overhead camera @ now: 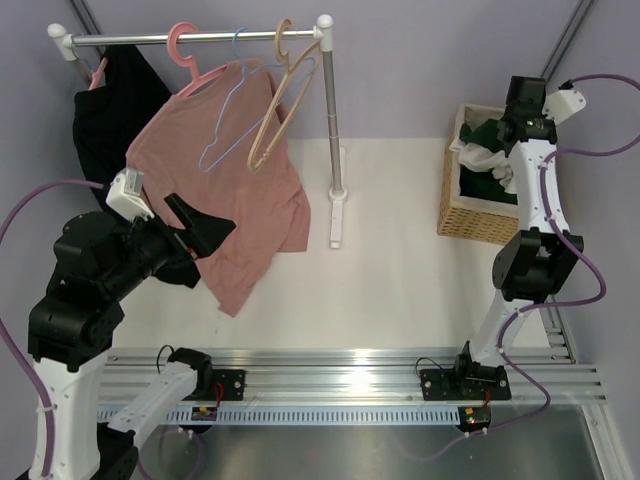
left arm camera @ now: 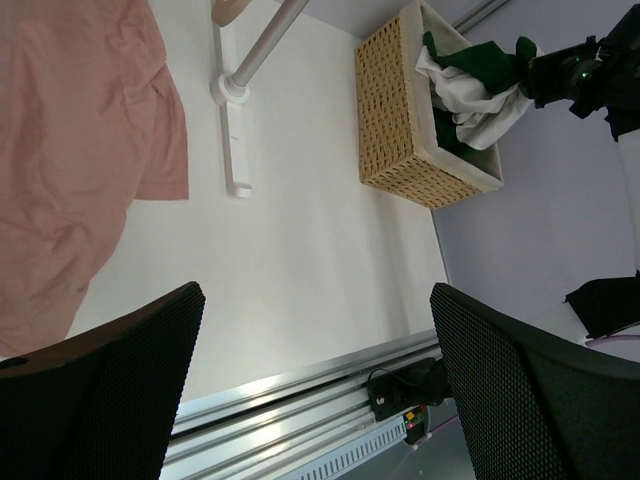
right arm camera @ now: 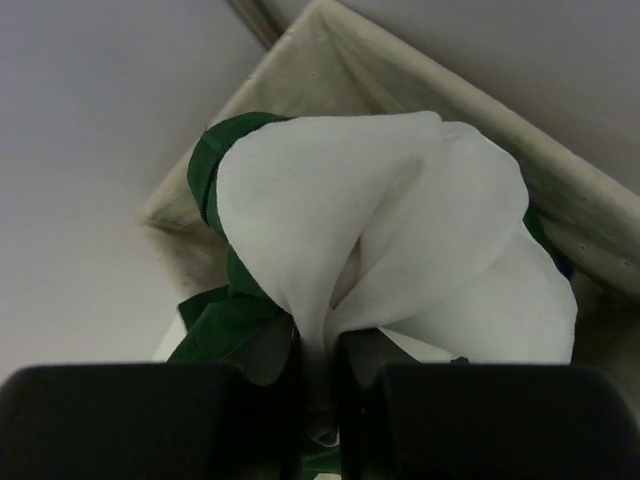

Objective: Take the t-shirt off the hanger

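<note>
The white and dark green t-shirt (overhead camera: 487, 150) hangs into the wicker basket (overhead camera: 470, 215) at the right; it also shows in the left wrist view (left arm camera: 470, 85). My right gripper (right arm camera: 320, 400) is shut on a fold of its white cloth (right arm camera: 380, 230), right above the basket. The light-blue wire hanger (overhead camera: 232, 110) hangs bare on the rail (overhead camera: 200, 38), in front of the pink shirt. My left gripper (left arm camera: 315, 380) is open and empty, held above the table near the pink shirt's lower edge (overhead camera: 205, 235).
A dusty-pink shirt (overhead camera: 225, 195) hangs on a pink plastic hanger (overhead camera: 190, 60). A black garment (overhead camera: 115, 110) hangs at the rail's left end. A beige wooden hanger (overhead camera: 280, 95) hangs near the rack's post (overhead camera: 332, 130). An aluminium rail (overhead camera: 350, 375) runs along the near edge.
</note>
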You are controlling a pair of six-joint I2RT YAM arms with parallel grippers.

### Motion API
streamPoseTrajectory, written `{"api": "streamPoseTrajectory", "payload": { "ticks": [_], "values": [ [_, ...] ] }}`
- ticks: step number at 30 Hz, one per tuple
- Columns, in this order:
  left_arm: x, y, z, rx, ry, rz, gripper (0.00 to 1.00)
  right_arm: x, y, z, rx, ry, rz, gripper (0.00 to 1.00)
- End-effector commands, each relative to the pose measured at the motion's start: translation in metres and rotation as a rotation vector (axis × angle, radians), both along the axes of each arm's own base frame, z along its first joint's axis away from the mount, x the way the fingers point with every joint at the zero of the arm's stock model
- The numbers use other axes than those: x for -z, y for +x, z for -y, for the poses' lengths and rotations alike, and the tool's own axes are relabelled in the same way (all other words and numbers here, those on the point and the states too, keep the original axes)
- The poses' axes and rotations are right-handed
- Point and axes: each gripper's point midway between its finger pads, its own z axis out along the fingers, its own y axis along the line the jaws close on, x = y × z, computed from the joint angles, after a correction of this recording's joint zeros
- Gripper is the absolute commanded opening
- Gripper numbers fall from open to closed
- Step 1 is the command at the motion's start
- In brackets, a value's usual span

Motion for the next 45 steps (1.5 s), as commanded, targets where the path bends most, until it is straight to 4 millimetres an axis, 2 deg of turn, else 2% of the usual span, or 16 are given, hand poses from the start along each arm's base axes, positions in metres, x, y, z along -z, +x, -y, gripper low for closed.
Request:
{"api": "streamPoseTrajectory", "payload": {
  "ticks": [1,10,15,19,22,26,30,33,35,37,38,39,40,41,42,45],
  "values": [
    [0.002,0.006,-0.003,-0.022,0.018,0.002,0.99,-0.014,-0.019,0.037,0.217,-0.015,0.057,0.00],
    [0.014,0.009,-0.005,-0.034,0.029,-0.033,0.99,0.058,-0.036,0.056,0.375,-0.059,-0.185,0.00],
    [0.021,0.008,-0.008,-0.046,0.044,-0.047,0.99,0.092,-0.002,0.044,0.203,-0.036,-0.188,0.00],
    [0.024,0.006,-0.011,-0.061,0.053,-0.048,0.99,0.115,0.025,0.016,-0.018,0.033,-0.228,0.06],
    [0.020,0.004,-0.014,-0.070,0.051,-0.029,0.99,0.108,0.041,-0.010,-0.225,0.058,-0.199,0.16],
    [0.012,0.003,-0.013,-0.066,0.044,-0.014,0.99,0.065,0.062,-0.057,-0.533,0.083,-0.048,0.29],
    [0.006,0.000,-0.011,-0.053,0.034,-0.002,0.99,0.080,0.065,-0.095,-0.722,0.200,-0.042,0.30],
    [0.005,-0.003,-0.011,-0.049,0.030,-0.005,0.99,0.094,0.058,-0.096,-0.710,0.218,-0.063,0.39],
    [0.004,-0.006,-0.012,-0.049,0.034,-0.002,0.99,0.089,0.051,-0.091,-0.689,0.197,-0.077,0.65],
    [0.005,-0.008,-0.014,-0.049,0.050,-0.004,0.99,0.081,0.039,-0.080,-0.633,0.164,-0.115,0.80],
    [0.005,-0.007,-0.016,-0.056,0.059,0.000,0.99,0.061,0.038,-0.075,-0.613,0.129,-0.100,0.96],
    [0.005,-0.007,-0.017,-0.054,0.074,0.003,0.99,0.050,0.034,-0.063,-0.554,0.092,-0.112,1.00],
    [0.005,-0.006,-0.017,-0.055,0.084,0.006,0.99,0.045,0.020,-0.058,-0.524,0.091,-0.160,1.00],
    [0.005,-0.003,-0.020,-0.064,0.101,0.014,0.99,0.008,0.019,-0.053,-0.498,0.053,-0.111,1.00],
    [0.007,-0.001,-0.023,-0.063,0.141,0.025,0.99,-0.008,0.010,-0.045,-0.451,0.027,-0.114,1.00],
    [0.007,0.013,-0.037,-0.118,0.236,0.044,0.99,-0.052,-0.024,-0.053,-0.459,0.028,-0.091,1.00]
  ]
}}
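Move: Straight below the right hand, which still grips the green-and-white t-shirt, is the wicker basket: its middle about 3 cm back and some 20 cm down. The rack's foot stands roughly 52 cm to this hand's left, 4 cm back and 30 cm lower. From the empty left hand the basket's middle is about 32 cm ahead, 68 cm to the right and 30 cm below. Lowering the t-shirt into the basket, the right hand sinks about 12 cm, first drifting back and right, then sweeping some 10 cm left and nearly 8 cm forward as it swings roughly 45 degrees counter-clockwise. Down there the fingers open wide and let go of the cloth; the empty hand lifts 7 cm, easing back a little. The open left hand dips 2 to 3 cm, then drifts slightly left. ##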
